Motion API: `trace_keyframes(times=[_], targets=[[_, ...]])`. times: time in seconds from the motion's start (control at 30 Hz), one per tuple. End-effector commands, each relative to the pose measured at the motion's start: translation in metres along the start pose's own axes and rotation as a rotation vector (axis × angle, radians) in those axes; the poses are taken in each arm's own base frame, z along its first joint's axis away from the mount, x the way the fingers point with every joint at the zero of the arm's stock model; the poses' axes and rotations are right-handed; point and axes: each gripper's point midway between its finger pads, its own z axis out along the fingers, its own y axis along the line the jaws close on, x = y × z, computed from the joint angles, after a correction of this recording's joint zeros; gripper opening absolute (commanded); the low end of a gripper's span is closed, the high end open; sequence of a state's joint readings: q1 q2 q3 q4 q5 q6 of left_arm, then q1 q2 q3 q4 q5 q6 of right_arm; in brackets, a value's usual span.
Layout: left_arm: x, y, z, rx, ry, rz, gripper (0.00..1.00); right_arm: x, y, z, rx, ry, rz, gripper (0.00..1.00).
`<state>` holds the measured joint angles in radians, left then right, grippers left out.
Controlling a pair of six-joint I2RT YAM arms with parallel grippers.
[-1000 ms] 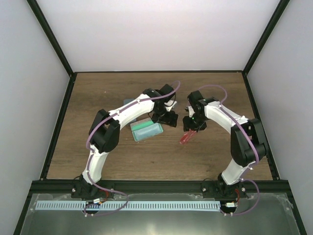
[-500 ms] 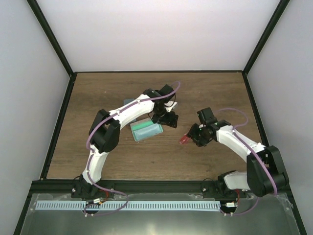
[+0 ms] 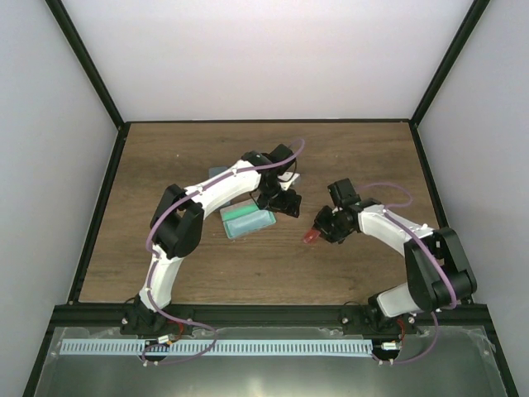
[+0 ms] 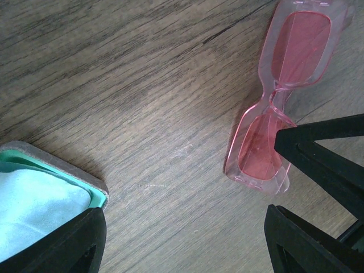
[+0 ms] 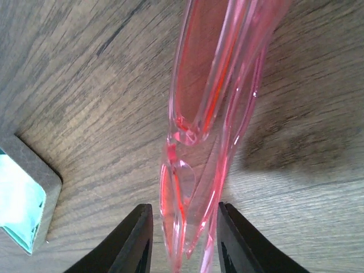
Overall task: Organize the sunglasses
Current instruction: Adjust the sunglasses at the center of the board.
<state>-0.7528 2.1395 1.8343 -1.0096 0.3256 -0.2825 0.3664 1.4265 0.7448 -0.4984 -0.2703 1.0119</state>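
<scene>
The sunglasses, a pink-red translucent folded pair, lie on the wooden table right of centre. My right gripper reaches them from the right. In the right wrist view its fingers straddle one end of the sunglasses; the right gripper is narrowly open, with a slim gap at the left finger. My left gripper hovers open between the open case and the sunglasses, holding nothing. In its wrist view the left gripper has bare wood between its fingers.
An open grey case with teal lining and a light-blue cloth lies left of the sunglasses, its corner in view as the case and the case. Another light-blue item peeks out behind the left arm. Black frame rails border the table.
The right arm swung round to the right of the sunglasses and lowered, and its jaws narrowed around them. The sunglasses barely shifted. The left arm stayed still.
</scene>
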Motion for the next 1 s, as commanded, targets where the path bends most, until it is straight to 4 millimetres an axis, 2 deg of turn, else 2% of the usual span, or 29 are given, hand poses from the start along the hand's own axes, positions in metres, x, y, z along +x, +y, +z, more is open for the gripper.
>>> trace_keyframes(times=[0.0, 0.07, 0.37, 0.5, 0.63, 0.77, 0.87, 0.97], targets=[[-0.004, -0.003, -0.014, 0.02, -0.032, 0.021, 0.78, -0.012, 0.021, -0.003, -0.037, -0.026, -0.016, 0.29], [-0.004, -0.002, -0.013, 0.019, -0.032, 0.02, 0.78, -0.013, 0.023, 0.0, -0.032, -0.015, -0.021, 0.24], [-0.004, 0.003, -0.015, 0.012, -0.034, 0.012, 0.78, -0.015, 0.02, 0.011, 0.006, 0.01, -0.042, 0.16], [-0.005, 0.004, -0.015, 0.014, -0.035, 0.008, 0.78, -0.015, 0.02, 0.01, 0.015, 0.007, -0.048, 0.02], [-0.006, 0.005, -0.016, 0.015, -0.037, 0.006, 0.78, -0.02, 0.023, -0.001, 0.048, -0.013, -0.097, 0.01], [-0.006, 0.004, -0.016, 0.018, -0.036, 0.006, 0.78, -0.031, 0.022, -0.023, 0.132, -0.064, -0.178, 0.01], [-0.007, 0.004, -0.016, 0.022, -0.038, 0.007, 0.78, -0.045, 0.018, -0.038, 0.227, -0.114, -0.241, 0.01], [-0.007, 0.003, -0.018, 0.023, -0.041, 0.008, 0.78, -0.057, 0.008, -0.044, 0.363, -0.114, -0.305, 0.01]])
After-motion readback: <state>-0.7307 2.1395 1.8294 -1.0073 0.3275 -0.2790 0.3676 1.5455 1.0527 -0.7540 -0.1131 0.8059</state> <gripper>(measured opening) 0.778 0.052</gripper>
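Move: Just beyond the right hand's part-closed fingers lie the red sunglasses, already straddled near their left end; their middle is about 3 cm ahead, 2 cm to the right and 1 cm below. The open case with the blue cloth stands some 21 cm left of the right hand and 3 cm ahead, the blue-grey case about 30 cm left and 12 cm ahead. From the left hand, the sunglasses lie roughly 12 cm right, 2 cm back and 7 cm below. Sliding forward about 1.5 cm and sinking about 1 cm along the sunglasses, the right hand closes its fingers and pinches the frame by the left lens. Then it lifts some 4.5 cm, going on 2–3 cm forward and about 2 cm to the right, while the wrist rolls its left side down and turns slightly counter-clockwise, about 15 degrees in all. ##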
